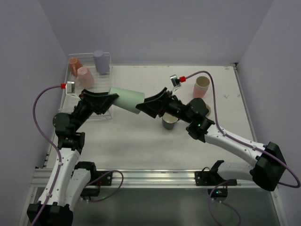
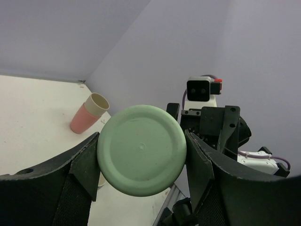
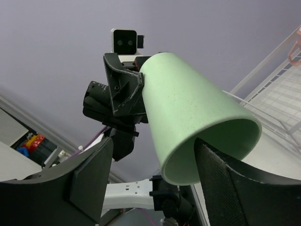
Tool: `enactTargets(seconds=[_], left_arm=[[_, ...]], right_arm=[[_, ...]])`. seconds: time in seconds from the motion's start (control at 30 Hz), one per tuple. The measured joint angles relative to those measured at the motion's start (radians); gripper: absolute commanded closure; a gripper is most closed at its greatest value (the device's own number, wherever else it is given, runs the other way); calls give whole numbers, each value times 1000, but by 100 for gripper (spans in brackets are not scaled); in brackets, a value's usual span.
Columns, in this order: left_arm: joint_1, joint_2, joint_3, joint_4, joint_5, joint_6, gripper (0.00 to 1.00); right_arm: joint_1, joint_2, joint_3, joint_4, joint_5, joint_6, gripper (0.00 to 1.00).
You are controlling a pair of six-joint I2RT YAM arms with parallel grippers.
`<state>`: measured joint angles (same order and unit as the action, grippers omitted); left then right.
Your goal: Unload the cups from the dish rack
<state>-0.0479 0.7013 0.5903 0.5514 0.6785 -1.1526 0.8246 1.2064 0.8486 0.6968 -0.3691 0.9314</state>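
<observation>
A pale green cup [image 1: 126, 100] hangs sideways in the air between my two arms, just right of the dish rack [image 1: 104, 114]. My left gripper [image 1: 107, 100] is shut on its base, which shows in the middle of the left wrist view [image 2: 141, 149]. My right gripper [image 1: 148, 105] is open at the cup's mouth. In the right wrist view one finger [image 3: 230, 186] sits inside the rim of the green cup [image 3: 188, 113] and the other finger [image 3: 89, 176] stands well clear of it. An orange cup [image 1: 74, 63], a pink cup [image 1: 85, 76] and a purple cup [image 1: 100, 61] stand in the rack.
A dark green mug [image 1: 169, 122] stands on the table under my right wrist. A pink cup with a beige cup nested in it [image 1: 201, 87] stands at the back right, and also shows in the left wrist view [image 2: 89, 112]. The rack's wire grid [image 3: 282, 89] shows behind the green cup.
</observation>
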Motion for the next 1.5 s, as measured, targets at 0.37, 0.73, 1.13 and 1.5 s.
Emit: enactTargets(seconds=[0.37, 0.73, 1.13, 1.5], left_arm=[[-13, 0, -51, 50, 3, -60, 44], [-20, -61, 190, -522, -124, 472, 0], [-41, -133, 155, -832, -179, 779, 0], [-162, -119, 150, -861, -256, 835, 0]], right_arm=[[-1, 82, 45, 38, -19, 77, 100], [-43, 112, 462, -684, 165, -306, 100], [-224, 607, 1127, -1476, 511, -805, 100], [-273, 975, 1302, -1708, 614, -1041, 100]])
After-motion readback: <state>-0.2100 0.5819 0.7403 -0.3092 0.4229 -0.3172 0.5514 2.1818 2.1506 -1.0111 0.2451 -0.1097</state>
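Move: Just to the right hand's left, its open fingers already astride the rim, the green cup's middle lies about 6 cm left, 2 cm ahead and level. From the left hand, which holds the base end, the same middle is some 5 cm right, 1 cm back and level. From the right hand, the dark green mug stands about 10 cm ahead, 15 right and 33 below; the pink-and-beige cup stack about 31 ahead, 35 right and 30 below. Pinching the green cup's rim wall, one finger inside, the right hand takes over as the left fingers open and let go. It then swings the cup forward some 25 cm, down about 23 and to the right about 15, beyond the dark mug towards open table left of the stack, rolling about 100 degrees until the fingers point down. The emptied left hand sinks about 10 cm, rolling some 40 degrees. ##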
